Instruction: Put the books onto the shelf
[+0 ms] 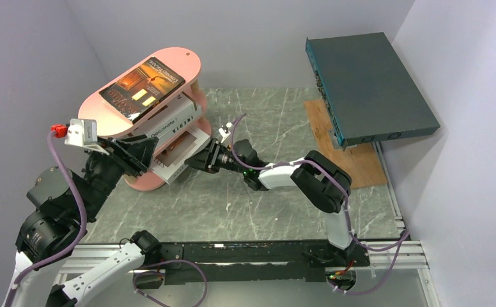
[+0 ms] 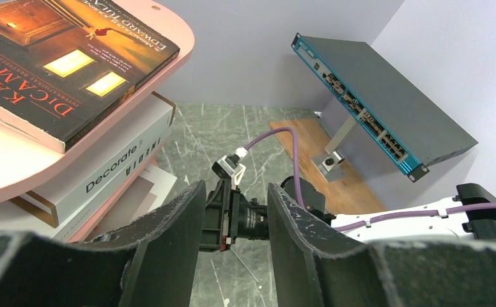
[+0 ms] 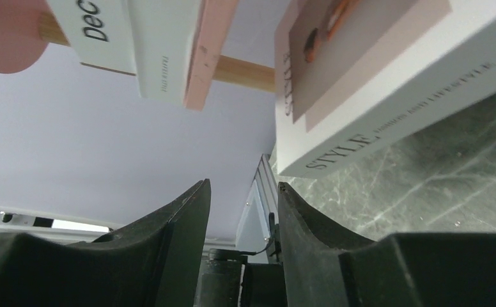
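The salmon-pink shelf (image 1: pixel 181 61) stands at the back left. A dark orange-brown book (image 1: pixel 144 86) lies flat on its top tier. On the middle tier rests a white "Decorate" book (image 1: pixel 172 121). A white "STYLE" book (image 1: pixel 181 150) sits on the lowest tier, with its corner sticking out to the right. My left gripper (image 1: pixel 137 155) hangs open and empty at the shelf's front, at about the height of the top tier. The right gripper (image 1: pixel 193 161) is open too, low over the table, its tips just short of the "STYLE" book (image 3: pixel 386 96). From the left wrist, the right arm's wrist shows between my fingers (image 2: pixel 188 211).
A large dark teal flat box (image 1: pixel 370 86) stands tilted at the back right over a brown wooden board (image 1: pixel 354 160). Grey walls close in on the left, back and right. The marble table (image 1: pixel 264 204) runs between the shelf and the board.
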`<state>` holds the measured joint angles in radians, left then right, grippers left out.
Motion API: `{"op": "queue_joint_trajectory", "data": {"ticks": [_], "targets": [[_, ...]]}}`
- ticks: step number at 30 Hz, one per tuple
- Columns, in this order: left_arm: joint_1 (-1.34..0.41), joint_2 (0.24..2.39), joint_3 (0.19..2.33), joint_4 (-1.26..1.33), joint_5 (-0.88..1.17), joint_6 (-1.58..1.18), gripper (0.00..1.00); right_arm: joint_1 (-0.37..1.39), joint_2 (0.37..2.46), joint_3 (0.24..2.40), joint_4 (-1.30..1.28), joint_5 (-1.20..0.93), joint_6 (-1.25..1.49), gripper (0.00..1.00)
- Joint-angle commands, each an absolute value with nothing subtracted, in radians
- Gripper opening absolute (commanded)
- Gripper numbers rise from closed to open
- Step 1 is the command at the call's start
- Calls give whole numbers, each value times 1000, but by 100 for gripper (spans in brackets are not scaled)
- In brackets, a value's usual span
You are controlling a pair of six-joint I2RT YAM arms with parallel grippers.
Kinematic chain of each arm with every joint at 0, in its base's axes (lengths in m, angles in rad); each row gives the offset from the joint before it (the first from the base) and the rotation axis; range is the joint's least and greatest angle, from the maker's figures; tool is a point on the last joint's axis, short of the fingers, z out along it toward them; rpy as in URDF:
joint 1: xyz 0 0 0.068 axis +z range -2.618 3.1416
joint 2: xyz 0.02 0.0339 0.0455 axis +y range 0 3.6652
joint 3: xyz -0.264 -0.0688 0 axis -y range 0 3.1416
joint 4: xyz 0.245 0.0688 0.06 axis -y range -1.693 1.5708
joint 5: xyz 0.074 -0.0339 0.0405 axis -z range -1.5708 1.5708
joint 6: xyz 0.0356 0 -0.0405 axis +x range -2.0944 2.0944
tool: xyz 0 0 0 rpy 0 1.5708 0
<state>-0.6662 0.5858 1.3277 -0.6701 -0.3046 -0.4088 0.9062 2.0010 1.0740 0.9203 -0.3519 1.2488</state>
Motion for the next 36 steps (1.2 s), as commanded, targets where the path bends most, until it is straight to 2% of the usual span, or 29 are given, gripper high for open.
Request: {"op": "queue_joint_trajectory", "data": {"ticks": [1, 36], "targets": [[-666, 578, 1324, -653, -312, -402, 47, 901, 2040, 1072, 969, -382, 1271, 45], [-666, 601, 1328, -655, -312, -402, 47, 892, 2265, 1427, 856, -396, 1285, 44]]}}
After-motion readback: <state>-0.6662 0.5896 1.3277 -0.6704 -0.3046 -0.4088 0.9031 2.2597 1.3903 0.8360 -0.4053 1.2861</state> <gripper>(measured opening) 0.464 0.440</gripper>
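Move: From the right hand, the middle of the Style book, poking out of the lowest shelf level, lies about 7 cm to the left, 7 cm ahead and 8 cm below. The Decorate book on the level above is some 10 cm ahead, 9 cm to the left and 6 cm higher than the hand. For the idle left hand, the Style book is roughly 15 cm ahead, 2 cm to the left and 34 cm below. Down first, about 4.5 cm, the right hand drops to the outer edge of the Style book, fingers part-open and one above the other. Then it works left and forward, some 5 cm and 3 cm, towards the shelf, staying low and rising only slightly, the lower fingertip seeming to bear on that edge and push the book in. ##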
